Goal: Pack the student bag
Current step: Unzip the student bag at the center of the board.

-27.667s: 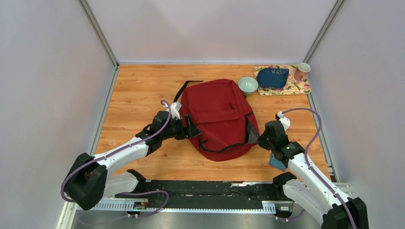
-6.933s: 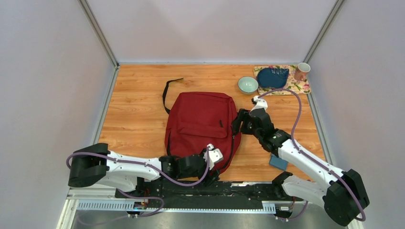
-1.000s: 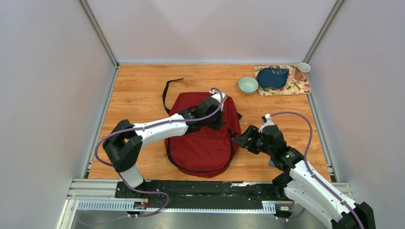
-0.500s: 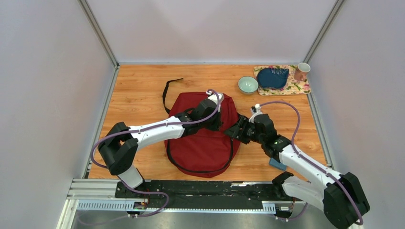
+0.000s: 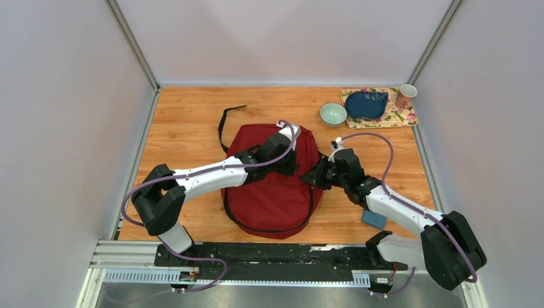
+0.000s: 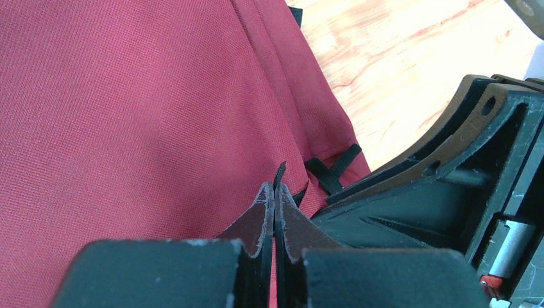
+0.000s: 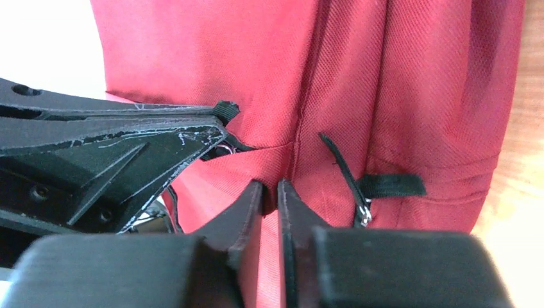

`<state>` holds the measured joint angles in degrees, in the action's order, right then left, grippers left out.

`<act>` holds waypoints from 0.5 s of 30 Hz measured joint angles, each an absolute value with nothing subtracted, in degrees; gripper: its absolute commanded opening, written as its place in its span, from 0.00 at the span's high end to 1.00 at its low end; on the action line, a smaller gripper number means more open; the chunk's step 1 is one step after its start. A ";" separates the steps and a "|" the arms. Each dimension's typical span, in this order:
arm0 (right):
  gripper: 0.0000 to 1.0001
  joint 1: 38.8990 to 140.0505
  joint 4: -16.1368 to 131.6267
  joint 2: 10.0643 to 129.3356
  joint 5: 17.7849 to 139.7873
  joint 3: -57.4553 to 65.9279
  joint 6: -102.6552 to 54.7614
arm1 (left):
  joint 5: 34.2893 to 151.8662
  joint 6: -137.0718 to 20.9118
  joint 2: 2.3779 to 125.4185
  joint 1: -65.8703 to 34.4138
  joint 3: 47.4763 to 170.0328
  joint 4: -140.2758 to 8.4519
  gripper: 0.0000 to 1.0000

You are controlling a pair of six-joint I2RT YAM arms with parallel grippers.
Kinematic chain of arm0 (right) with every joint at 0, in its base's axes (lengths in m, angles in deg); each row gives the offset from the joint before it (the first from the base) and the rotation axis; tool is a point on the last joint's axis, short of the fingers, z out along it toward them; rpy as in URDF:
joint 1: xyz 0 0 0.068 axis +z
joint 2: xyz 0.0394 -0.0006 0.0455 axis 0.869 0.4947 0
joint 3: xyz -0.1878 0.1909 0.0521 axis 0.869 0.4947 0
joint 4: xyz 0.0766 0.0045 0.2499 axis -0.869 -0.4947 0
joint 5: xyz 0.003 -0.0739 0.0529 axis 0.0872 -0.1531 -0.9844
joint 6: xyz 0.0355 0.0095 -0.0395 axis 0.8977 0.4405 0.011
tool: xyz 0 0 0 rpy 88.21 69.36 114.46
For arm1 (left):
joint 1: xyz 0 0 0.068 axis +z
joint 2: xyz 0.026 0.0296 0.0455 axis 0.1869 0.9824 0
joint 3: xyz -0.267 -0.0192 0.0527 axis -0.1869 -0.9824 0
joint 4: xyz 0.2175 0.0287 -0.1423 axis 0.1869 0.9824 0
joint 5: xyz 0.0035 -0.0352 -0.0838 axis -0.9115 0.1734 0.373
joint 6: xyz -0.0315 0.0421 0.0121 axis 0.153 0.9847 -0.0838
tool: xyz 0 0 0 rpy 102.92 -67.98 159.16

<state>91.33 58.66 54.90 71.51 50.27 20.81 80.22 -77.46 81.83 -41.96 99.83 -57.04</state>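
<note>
The student bag [image 5: 269, 189] is a dark red backpack lying flat in the middle of the wooden table. My left arm reaches across its upper part. In the left wrist view my left gripper [image 6: 274, 192] is shut on a black zipper pull tab [image 6: 280, 172] that pokes out past the tips, at the bag's right edge. My right gripper [image 7: 270, 189] comes in from the right, close beside the left gripper [image 7: 221, 110]. Its jaws are nearly together and pinch a fold of the red fabric at a seam. A second black zipper pull [image 7: 349, 173] hangs just right of it.
A black strap [image 5: 226, 123] trails off the bag's upper left. At the back right stand a pale green bowl [image 5: 333, 114], a floral mat [image 5: 396, 119] carrying a dark blue item [image 5: 366, 103], and a pink mug [image 5: 405, 96]. A small blue wallet [image 5: 374, 219] lies by the right arm.
My right gripper has moved up and left to the bag's right edge and now pinches the fabric. The left arm moved farther over the bag, and its gripper closed.
</note>
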 measured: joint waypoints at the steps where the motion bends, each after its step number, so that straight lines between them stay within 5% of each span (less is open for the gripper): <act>1: 0.97 91.33 58.68 55.01 71.44 50.27 20.57 | 80.22 -77.46 81.81 -41.96 99.83 -57.02 1.00; 15: 1.00 90.43 59.44 54.97 71.31 50.90 20.39 | 71.65 -74.47 72.50 -40.06 93.56 -54.14 1.00</act>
<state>90.43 59.44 54.97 71.31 50.90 20.39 71.65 -74.47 72.50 -40.06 93.56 -54.14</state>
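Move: The left fingers already hold the front pocket's zip pull; the zip's left end, where the pull is headed, lies about 15 cm to their left, level ahead, a centimetre lower. The zip's right end is some 3 cm right and 2 cm back of them, the bowl 17 cm ahead and 11 cm right, 6 cm lower. That right end sits right at the right fingertips, about a centimetre below; the side zip tab is 3 cm right of the right hand and 1 cm ahead. The red cloth at the pocket zip's right end is pinched as the right fingers finish closing on it and hold it nearly in place. The zip pull, still gripped in the shut left fingers, is then drawn left along the pocket away from that pinch, starting slowly and speeding up, about 6 cm, while the left wrist turns some 10 degrees, mostly counter-clockwise. ##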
